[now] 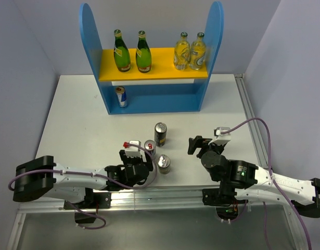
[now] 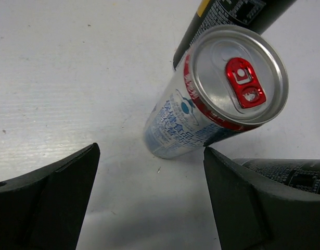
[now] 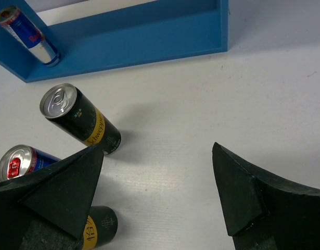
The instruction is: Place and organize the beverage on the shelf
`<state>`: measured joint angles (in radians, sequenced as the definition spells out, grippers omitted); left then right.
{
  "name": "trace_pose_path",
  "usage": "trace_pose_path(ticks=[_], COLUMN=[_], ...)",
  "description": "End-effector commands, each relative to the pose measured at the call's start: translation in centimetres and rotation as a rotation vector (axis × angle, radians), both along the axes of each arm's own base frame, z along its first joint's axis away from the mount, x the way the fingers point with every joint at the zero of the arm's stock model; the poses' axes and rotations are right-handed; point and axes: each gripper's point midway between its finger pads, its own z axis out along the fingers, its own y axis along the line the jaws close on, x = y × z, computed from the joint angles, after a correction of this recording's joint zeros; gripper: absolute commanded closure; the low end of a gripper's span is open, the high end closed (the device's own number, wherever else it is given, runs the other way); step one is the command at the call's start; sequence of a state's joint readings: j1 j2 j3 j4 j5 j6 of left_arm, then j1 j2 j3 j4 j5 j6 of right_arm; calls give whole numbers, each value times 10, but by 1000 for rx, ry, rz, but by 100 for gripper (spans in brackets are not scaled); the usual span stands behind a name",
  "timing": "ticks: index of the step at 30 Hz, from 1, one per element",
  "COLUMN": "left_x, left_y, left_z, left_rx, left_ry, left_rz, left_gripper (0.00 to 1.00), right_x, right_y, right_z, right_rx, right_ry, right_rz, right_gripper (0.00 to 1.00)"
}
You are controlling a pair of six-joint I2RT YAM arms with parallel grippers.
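The blue shelf [image 1: 149,99] holds two green bottles [image 1: 122,52] [image 1: 143,52] and two pale yellow bottles [image 1: 190,52] on its yellow board [image 1: 160,70], and one silver-blue can [image 1: 121,96] on the lower tier. On the table stand a silver-blue can [image 1: 150,147] and two black-gold cans [image 1: 160,134] [image 1: 164,163]. My left gripper [image 1: 139,155] is open, right beside the silver-blue can [image 2: 201,114], which stands just ahead of its fingers [image 2: 50,192], not between them. My right gripper [image 1: 200,143] is open and empty [image 3: 157,148], to the right of the cans [image 3: 79,120].
The table's right edge has a metal rail [image 1: 249,114]. A black-gold can [image 2: 290,172] stands close to my left gripper's right finger. The shelf's lower tier [image 3: 149,36] lies ahead of my right gripper, with the shelved can [image 3: 29,34] at its left end.
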<state>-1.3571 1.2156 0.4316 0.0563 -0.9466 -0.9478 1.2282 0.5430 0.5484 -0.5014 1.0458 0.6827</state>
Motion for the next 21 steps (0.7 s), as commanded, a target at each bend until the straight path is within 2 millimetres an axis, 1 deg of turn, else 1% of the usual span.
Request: trace_pose_path(ticks=[1,3,5,6,7,8,9,11,12,13,16,17,18,20,21], left_x=[6,11,14,19,22,25,31,39,45,49,64,68,76,82,86], left_y=[-30,-37,-43,-45,-46,-47,-45,-47,-45,-48,-46,-48,-44,-42,-41], left_z=[13,12,6,8,3,1,0,-4,-9,-8,-12,-9,-10,-8,-7], left_rx=[-51,-53,-30,-48,-27,-25,-13,-4,23,12,26,10,18,17,23], left_ry=[-41,-48,-48,-55,-55,-57,-64,-70,-72,-80,-84,-92,-95,-105,-110], left_rz=[-42,-43,-55,-46,-46,-43,-32,-23,-14,-11,2,8,22,40,43], left_gripper=[13,12,13,13,13,13,13,14,15,15,18,19,23,29,38], right_x=[1,1,1,1,1,1,1,1,1,1,1,0,1,1,1], right_y=[1,0,1,0,0,0,0,0,-1,-1,-1,-1,-1,-1,-1], right_z=[4,4,5,5,5,5,4,5,5,5,6,6,5,5,5], right_rx=[21,25,28,29,28,32,31,34,38,35,41,41,39,38,36], right_ry=[-16,-17,-18,-18,-18,-18,-18,-18,-20,-19,-21,-20,-21,-20,-22], right_rz=[-12,-14,-12,-12,-14,-14,-13,-13,-16,-14,-15,-14,-15,-13,-13], right_gripper=[8,8,8,8,8,8,8,8,8,8,8,8,8,8,8])
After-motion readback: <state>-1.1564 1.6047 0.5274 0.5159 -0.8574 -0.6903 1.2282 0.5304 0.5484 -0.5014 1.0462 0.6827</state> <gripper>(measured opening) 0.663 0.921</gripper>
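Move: The blue can with the red tab is some 6 cm ahead of the open left fingers and 4 cm to their right, its middle about 2 cm lower. The farther Schweppes can is about 12 cm ahead and 8 cm right of that hand, the nearer one level with it and 10 cm to its right. From the waiting right hand, the blue can lies roughly 22 cm left, 4 cm ahead and 14 cm below. Down and to the right first, then swinging forward, the left hand reaches low over the table towards the blue can, some 7 cm forward, 3 cm right and 2.5 cm down in all. The wide-open fingers go to either side of the can and start closing only near the end, the hand still driving forward and its tilt hardly changing. ##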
